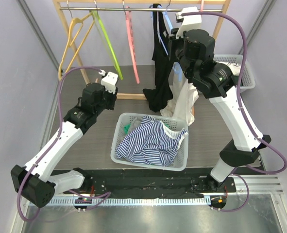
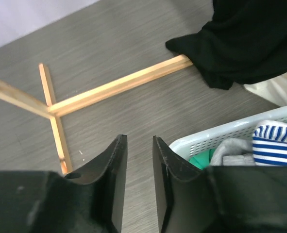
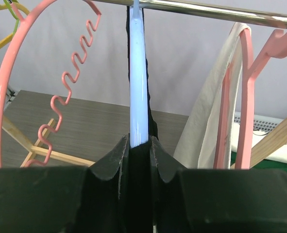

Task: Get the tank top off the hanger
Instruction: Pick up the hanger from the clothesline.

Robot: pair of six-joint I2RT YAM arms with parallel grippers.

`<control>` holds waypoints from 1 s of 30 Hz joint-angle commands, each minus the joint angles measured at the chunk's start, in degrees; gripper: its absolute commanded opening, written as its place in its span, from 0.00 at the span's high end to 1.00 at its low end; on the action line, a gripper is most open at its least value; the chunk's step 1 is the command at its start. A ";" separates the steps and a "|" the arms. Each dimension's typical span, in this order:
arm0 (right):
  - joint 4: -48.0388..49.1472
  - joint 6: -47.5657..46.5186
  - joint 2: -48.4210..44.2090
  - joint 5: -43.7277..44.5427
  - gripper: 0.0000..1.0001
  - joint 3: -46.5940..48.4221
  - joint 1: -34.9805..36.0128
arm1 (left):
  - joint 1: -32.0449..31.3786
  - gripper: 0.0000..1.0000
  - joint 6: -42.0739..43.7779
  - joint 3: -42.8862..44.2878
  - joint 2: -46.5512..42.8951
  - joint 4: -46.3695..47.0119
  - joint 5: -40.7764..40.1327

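The black tank top (image 1: 159,73) hangs from a light blue hanger (image 3: 137,73) on the metal rail (image 3: 206,9), and its hem trails onto the rack's base bar (image 2: 250,43). My right gripper (image 3: 139,141) is up at the rail, shut on the hanger's lower end, with black fabric of the top between the fingers as well. My left gripper (image 2: 139,141) hovers low over the floor beside the basket, left of the tank top's hem. Its fingers (image 2: 115,165) stand a narrow gap apart with nothing between them.
A white basket (image 1: 119,141) holding a striped garment (image 1: 153,141) sits front centre. A cream garment (image 3: 216,97) hangs on a pink hanger (image 3: 243,97) just right of the tank top. Empty pink (image 1: 131,43), green (image 1: 107,43) and yellow (image 1: 75,43) hangers hang left. Another basket (image 1: 240,73) stands at right.
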 commanded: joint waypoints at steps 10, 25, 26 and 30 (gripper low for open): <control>6.13 2.34 -8.69 -6.60 0.99 3.82 0.28 | 0.54 0.55 -0.18 -3.64 -1.26 5.55 -0.62; 6.93 3.47 -11.40 -7.65 0.99 -9.61 0.28 | 0.98 0.30 1.84 -0.83 -3.73 -2.89 2.46; 7.19 4.18 -12.02 -8.01 0.99 -13.46 0.19 | 1.07 0.30 1.93 -0.75 -3.73 -2.98 2.37; 7.46 6.91 -14.23 -9.07 0.99 -19.03 0.19 | 1.07 0.30 2.28 0.22 -3.73 -3.59 2.37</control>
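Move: The right fingers already hold the near end of the blue hanger with the black tank top. The rail it is to leave runs about 15 cm ahead and 10 cm above. The empty pink hanger is some 14 cm left and 7 cm ahead, about level; the white top is around 11 cm right, 8 cm ahead and 12 cm lower. From the left hand, the blue hanger is roughly 22 cm ahead, 22 cm right and 28 cm up. The right hand keeps pinching the blue hanger, pulls back about 3 cm, then sinks; the left opens wider. ##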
